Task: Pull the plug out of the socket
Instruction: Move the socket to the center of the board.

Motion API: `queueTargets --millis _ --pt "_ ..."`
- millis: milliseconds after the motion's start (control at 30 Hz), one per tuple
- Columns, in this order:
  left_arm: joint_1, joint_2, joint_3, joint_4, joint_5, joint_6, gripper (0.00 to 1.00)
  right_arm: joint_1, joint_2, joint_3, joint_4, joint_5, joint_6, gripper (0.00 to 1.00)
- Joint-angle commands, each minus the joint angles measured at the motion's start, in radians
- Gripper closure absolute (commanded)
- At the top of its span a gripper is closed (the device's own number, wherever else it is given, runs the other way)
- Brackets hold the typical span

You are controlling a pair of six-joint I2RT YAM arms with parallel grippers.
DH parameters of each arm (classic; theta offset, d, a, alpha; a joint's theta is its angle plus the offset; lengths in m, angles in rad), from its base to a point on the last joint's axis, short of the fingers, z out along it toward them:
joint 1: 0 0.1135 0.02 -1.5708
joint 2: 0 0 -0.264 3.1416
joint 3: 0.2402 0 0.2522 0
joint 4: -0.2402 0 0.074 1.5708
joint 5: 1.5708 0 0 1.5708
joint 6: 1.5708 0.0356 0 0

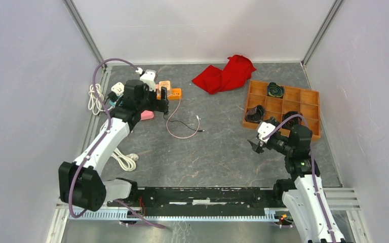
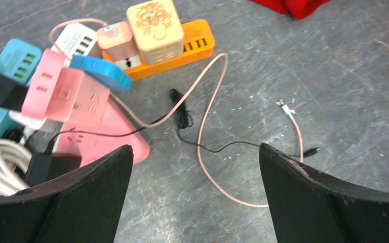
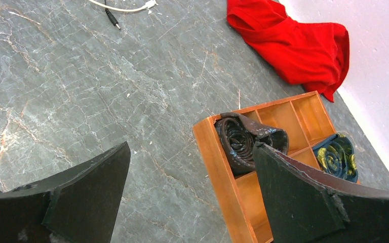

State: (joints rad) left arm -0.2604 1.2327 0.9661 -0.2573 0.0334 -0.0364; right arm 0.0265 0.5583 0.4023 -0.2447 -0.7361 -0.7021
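An orange socket strip (image 2: 198, 44) lies at the back left of the table, also visible as the socket strip (image 1: 175, 93) from above. A cream square plug (image 2: 155, 25) and a smaller pink plug (image 2: 117, 38) stand in it. My left gripper (image 2: 195, 149) hovers open a little in front of the strip, over bare table and a loop of pink cable (image 2: 208, 109), holding nothing. From above, the left gripper (image 1: 164, 99) is right beside the strip. My right gripper (image 1: 256, 146) hangs open and empty at the right, far from the socket; the right gripper (image 3: 191, 147) is by the wooden tray's corner.
A pink power strip (image 2: 109, 132), pink adapters (image 2: 63, 93), a teal strip (image 2: 20, 58) and white coiled cable (image 2: 0, 162) crowd left of the socket. A thin black cable (image 2: 182, 112) lies with the pink one. A red cloth (image 1: 225, 75) and a wooden tray (image 1: 304, 90) sit back right.
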Motion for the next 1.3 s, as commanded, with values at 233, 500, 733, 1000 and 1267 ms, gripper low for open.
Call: queueTargets --millis 233,500,733,1000,1267 --pt "-0.002 0.129 0.203 -0.013 0.116 -0.092 0.0 0.009 0.004 0.01 0.004 -0.039 -0.001 0.02" --pt "-0.002 0.275 0.284 0.011 0.005 -0.215 0.02 0.015 0.029 0.046 -0.048 -0.054 0.008 0.02" --pt "-0.002 0.436 0.435 -0.043 -0.014 -0.234 0.04 0.018 0.018 0.069 -0.085 -0.026 0.016 0.02" --pt "-0.006 0.594 0.591 -0.091 -0.152 -0.205 0.04 0.041 0.009 0.073 -0.087 0.007 0.025 0.02" --pt "-0.015 0.721 0.699 -0.106 -0.241 -0.164 0.05 0.088 0.029 0.074 -0.082 0.088 0.02 0.02"
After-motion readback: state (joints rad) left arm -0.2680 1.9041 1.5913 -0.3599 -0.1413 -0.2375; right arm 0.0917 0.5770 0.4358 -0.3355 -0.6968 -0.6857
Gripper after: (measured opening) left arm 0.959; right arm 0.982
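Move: The orange socket lies about 18 cm straight ahead of the left hand and 16 cm below it, with the beige cube plug standing on its middle, its centre some 4 cm higher. The pink socket is about 9 cm ahead and 9 cm left of the left hand, the black cable bundle roughly 10 cm straight ahead, both down on the table. From the right hand the orange socket is some 31 cm ahead, 32 cm left and 13 cm below. The left hand reaches forward about 15 cm, above the black cable bundle and towards the orange socket, first veering some 3 cm to the right and rising a couple of centimetres, then sinking about 6 cm as it goes on. Along the way the wrist swings counter-clockwise by some 15 degrees to square up to the socket and tips its fingers a little further down, while the fingers stay wide open and end still above the beige cube plug, touching nothing. ##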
